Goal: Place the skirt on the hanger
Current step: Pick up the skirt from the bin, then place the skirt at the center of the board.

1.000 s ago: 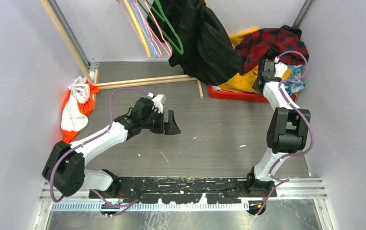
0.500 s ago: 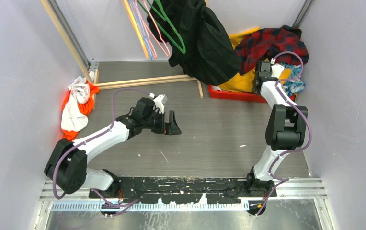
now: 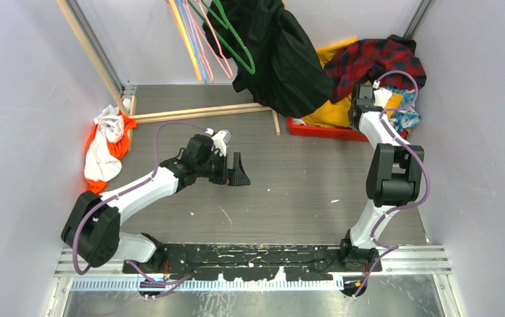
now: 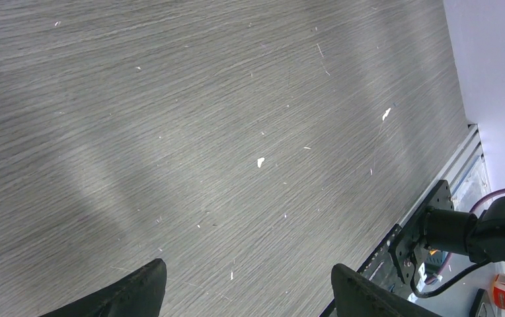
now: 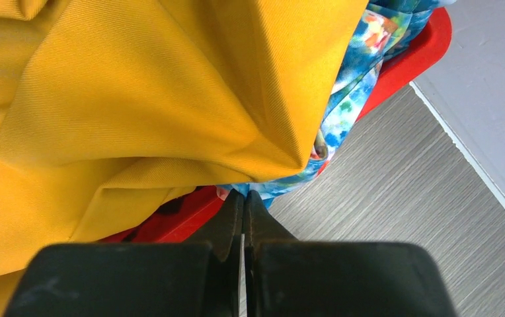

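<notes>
The skirt (image 3: 408,117), blue with coloured flowers, lies bunched at the right end of the red bin (image 3: 322,129), under a yellow garment (image 3: 334,112). In the right wrist view the skirt (image 5: 355,86) peeks out beneath the yellow fabric (image 5: 137,99). My right gripper (image 5: 243,193) is shut, its tips pinching the skirt's lower edge at the bin's rim; in the top view it (image 3: 358,111) sits at the bin. Coloured hangers (image 3: 236,46) hang at the back. My left gripper (image 3: 238,173) is open and empty above the bare table (image 4: 246,267).
A big black coat (image 3: 283,59) hangs next to the hangers. A red plaid shirt (image 3: 375,59) tops the bin pile. White and orange garments (image 3: 104,142) lie at the left wall. Wooden sticks (image 3: 197,112) lie at the back. Walls close in on both sides.
My right gripper has shifted slightly left and further into the bin pile. The hangers have swung a little. The left arm has not moved.
</notes>
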### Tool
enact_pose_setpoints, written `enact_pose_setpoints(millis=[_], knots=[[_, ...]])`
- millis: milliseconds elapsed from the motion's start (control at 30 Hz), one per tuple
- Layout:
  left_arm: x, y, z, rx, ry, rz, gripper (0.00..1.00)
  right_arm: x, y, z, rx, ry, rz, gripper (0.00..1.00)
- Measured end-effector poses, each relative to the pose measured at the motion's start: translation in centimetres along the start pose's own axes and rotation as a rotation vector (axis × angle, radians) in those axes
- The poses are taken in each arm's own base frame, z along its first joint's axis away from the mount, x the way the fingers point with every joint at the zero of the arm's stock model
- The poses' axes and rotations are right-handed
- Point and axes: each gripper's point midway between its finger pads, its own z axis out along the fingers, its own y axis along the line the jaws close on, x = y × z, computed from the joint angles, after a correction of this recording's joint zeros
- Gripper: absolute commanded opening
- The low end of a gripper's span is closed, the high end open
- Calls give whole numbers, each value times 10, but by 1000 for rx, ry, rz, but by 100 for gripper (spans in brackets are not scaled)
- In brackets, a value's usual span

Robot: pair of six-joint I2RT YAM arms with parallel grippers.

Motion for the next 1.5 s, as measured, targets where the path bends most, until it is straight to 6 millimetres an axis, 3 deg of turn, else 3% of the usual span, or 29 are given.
enact_pose_setpoints(millis=[133,267,367,567,700,800,900,1067,1300,1500], knots=[[0,0,0,0,0,0,91,-7,-1,-8,-12,-14,11,1],[1,0,-2,-5,5,-3,90,-36,-5,-45,-72,-81,57,1],[-3,-3,-9,-7,-4,1,91,-67,-16,-93,-139,-161,112,1],[-20,-19,-30,5,-60,28,90,-142,-46,-224,-342,-393,246,1],[-28,-29,-49,10,-105,50,90,-170,-63,-305,-508,-503,294,1],[-29,-31,-61,1,-129,64,90,-177,-66,-355,-650,-537,291,1],[-29,-35,-76,-5,-154,74,90,-174,-55,-399,-840,-519,258,1],[-28,-41,-101,-12,-200,86,90,-144,-28,-441,-1125,-382,192,1],[-24,-45,-126,-19,-241,93,90,-84,13,-462,-1433,-90,152,1],[-20,-45,-131,-22,-243,85,90,-21,56,-498,-1633,120,-13,1]])
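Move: The right fingers are already shut on the blue floral skirt at the bin's front right corner. The bulk of the skirt lies about 2 cm farther out and 2 cm lower; the yellow cloth is some 7 cm ahead and 12 cm left, the plaid cloth 14 cm ahead and 4 cm left. The clear table middle is roughly 31 cm left and 15 cm back. From the open left gripper, the skirt is about 46 cm right and 18 cm ahead. Keep the right pinch on the skirt and whip it up about 40 cm out of the bin, drawing back as you rise; then swing it some 30 cm left towards the table middle, sinking slightly and turning the wrist counter-clockwise until the fingers point left and forward, almost level. Meanwhile raise the open left gripper about 12 cm, easing it back and left. ##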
